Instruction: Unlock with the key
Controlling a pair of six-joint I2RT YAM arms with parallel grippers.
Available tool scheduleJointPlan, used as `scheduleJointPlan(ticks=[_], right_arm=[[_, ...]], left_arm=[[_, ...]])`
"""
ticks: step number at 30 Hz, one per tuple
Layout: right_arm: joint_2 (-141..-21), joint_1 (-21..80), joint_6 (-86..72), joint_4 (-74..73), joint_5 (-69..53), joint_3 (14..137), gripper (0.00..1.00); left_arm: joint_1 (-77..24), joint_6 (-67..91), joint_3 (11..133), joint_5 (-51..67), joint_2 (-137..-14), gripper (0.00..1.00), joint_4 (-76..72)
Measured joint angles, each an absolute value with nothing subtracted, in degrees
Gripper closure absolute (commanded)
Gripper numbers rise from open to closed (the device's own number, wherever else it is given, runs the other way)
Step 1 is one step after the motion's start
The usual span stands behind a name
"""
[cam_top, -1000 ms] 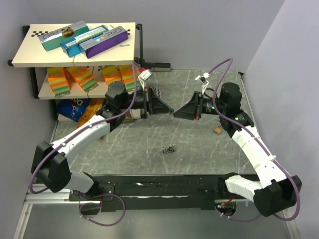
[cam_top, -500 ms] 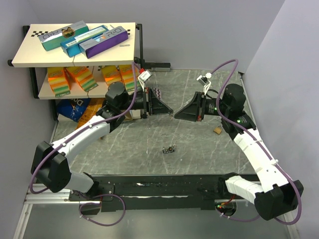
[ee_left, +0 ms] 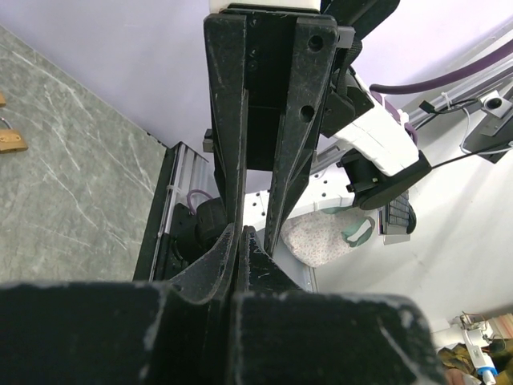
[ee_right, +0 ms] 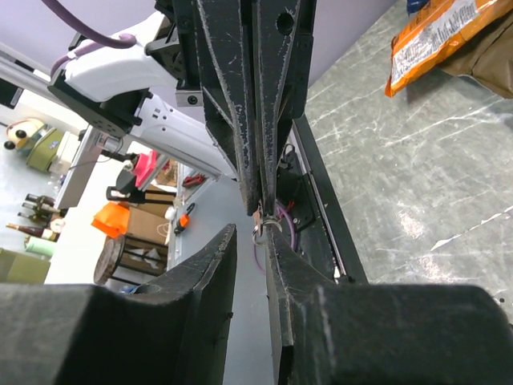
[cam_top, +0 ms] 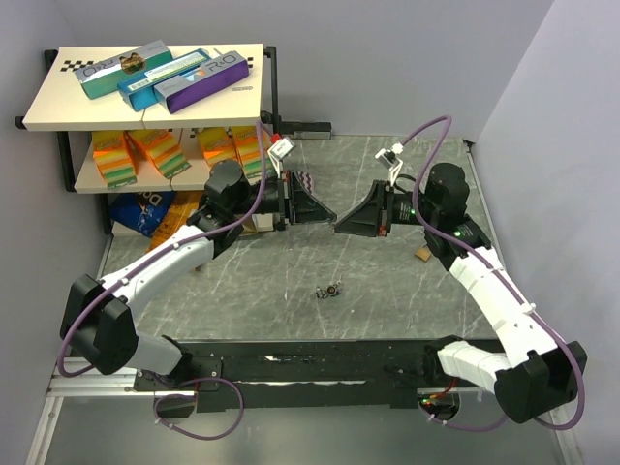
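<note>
Both grippers meet tip to tip in mid-air above the marbled table (cam_top: 291, 281). My left gripper (cam_top: 329, 219) is shut, and its tips (ee_right: 258, 200) pinch the key (ee_right: 264, 221), a tiny silver piece with a small ring. My right gripper (ee_right: 250, 234) faces it with the jaws a little apart. The ring lies against the tip of one of its fingers (ee_right: 276, 241), and the gap is otherwise bare. From the left wrist, the left gripper (ee_left: 239, 229) shows closed, with the right arm's fingers (ee_left: 228, 120) straight ahead. A brass padlock (cam_top: 423, 252) lies on the table beneath the right arm.
A small dark metal item (cam_top: 331, 289) lies on the table in front of the grippers. A two-level shelf (cam_top: 58, 111) with boxes and orange packets stands at the back left. A blue bag (cam_top: 143, 211) lies under it. The padlock (ee_left: 11, 141) also shows at the left wrist view's edge.
The right gripper drew back a little to the right, then returned to the left gripper's tips, with its jaws narrower than a second ago. The left arm stayed still.
</note>
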State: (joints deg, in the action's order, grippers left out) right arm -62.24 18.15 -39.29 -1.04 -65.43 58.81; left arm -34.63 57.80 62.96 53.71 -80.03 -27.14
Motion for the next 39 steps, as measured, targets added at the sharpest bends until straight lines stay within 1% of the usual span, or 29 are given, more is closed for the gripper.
scheduleJointPlan(ticks=[5, 8, 10, 14, 16, 17, 23, 24, 25, 26, 28, 29, 30, 31, 32, 34, 39], right_arm=[[-62.76, 18.79, -39.29, -0.8, -65.39, 58.81, 0.74], [-62.94, 18.83, -39.29, -0.47, -65.32, 58.81, 0.79], [-63.11, 18.87, -39.33, -0.32, -65.19, 58.81, 0.84], [-63.37, 18.9, -39.4, 0.05, -65.17, 58.81, 0.9], [-63.46, 18.9, -39.4, 0.05, -65.17, 58.81, 0.96], [-63.51, 18.92, -39.44, 0.05, -65.19, 58.81, 1.0], [-63.68, 18.94, -39.57, 0.16, -65.17, 58.81, 1.0], [-63.72, 18.94, -39.55, 0.14, -65.12, 58.81, 1.0], [-63.79, 18.96, -39.55, 0.01, -64.99, 58.81, 1.0], [-63.86, 18.96, -39.53, -0.1, -64.84, 58.78, 1.0], [-63.88, 18.94, -39.57, -0.21, -64.07, 58.59, 1.0], [-63.88, 18.94, -39.53, -0.23, -63.22, 58.54, 1.0], [-63.9, 18.85, -39.51, -0.32, -62.65, 58.54, 1.0], [-63.9, 18.68, -39.35, -0.67, -61.95, 58.54, 1.0], [-63.9, 18.41, -39.18, -1.26, -61.52, 58.54, 1.0], [-63.88, 16.99, -38.63, -2.37, -60.8, 58.39, 1.0], [-62.57, 9.08, -36.18, -7.88, -58.7, 56.73, 1.0]], left_arm=[[-34.76, 57.87, 62.96, 53.74, -80.03, 0.99, -27.14], [-34.83, 57.87, 62.94, 53.74, -80.03, 0.99, -27.14], [-34.87, 57.89, 62.94, 53.74, -80.03, 0.99, -27.16], [-34.96, 57.91, 62.94, 53.74, -80.03, 0.99, -27.24], [-34.96, 57.91, 62.94, 53.74, -80.03, 0.99, -27.33], [-34.96, 57.89, 62.94, 53.74, -80.03, 0.99, -27.42], [-34.96, 57.65, 62.94, 53.74, -80.05, 0.99, -27.38], [-34.98, 57.54, 62.94, 53.71, -80.05, 0.97, -27.16], [-34.98, 57.21, 62.94, 53.71, -80.07, 0.91, -26.85], [-34.98, 56.88, 62.98, 53.67, -80.09, 0.64, -26.61], [-34.96, 55.77, 63.16, 53.15, -80.23, 0.39, -25.96], [-35.07, 55.24, 63.4, 53.1, -80.44, 0.21, -25.36], [-35.31, 54.89, 63.66, 52.84, -80.68, 0.1, -24.77], [-35.53, 54.35, 63.9, 52.62, -81.01, 0.04, -24.29], [-35.68, 53.91, 64.25, 52.51, -81.38, 0.01, -23.68], [-35.88, 53.08, 65.43, 51.99, -82.46, 0.01, -22.31], [-36.58, 49.5, 72.12, 48.75, -87.26, 0.01, -17.3]])
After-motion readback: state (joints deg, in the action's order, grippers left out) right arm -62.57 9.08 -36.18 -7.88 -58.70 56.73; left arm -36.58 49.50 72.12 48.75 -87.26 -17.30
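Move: At the tips of the left fingers, the key lies about 2 cm to the left of the right hand point and level with it, roughly 2 cm to the left hand's right. From the right hand, the nearer padlock lies on the table some 19 cm right, 3 cm ahead and 35 cm below; the other padlock is some 21 cm right and 7 cm ahead. The small metal bunch lies about 5 cm back and 1 cm left, at table height too. Easing barely half a centimetre left, the right fingers close fully on the key still pinched by the left fingers. Then the left hand opens wide and lets go, drifting some 4 cm forward and right, while the right carries the key about 5 cm forward, 3 cm right and 3 cm down, turning some 15 degrees clockwise and picking up speed. ##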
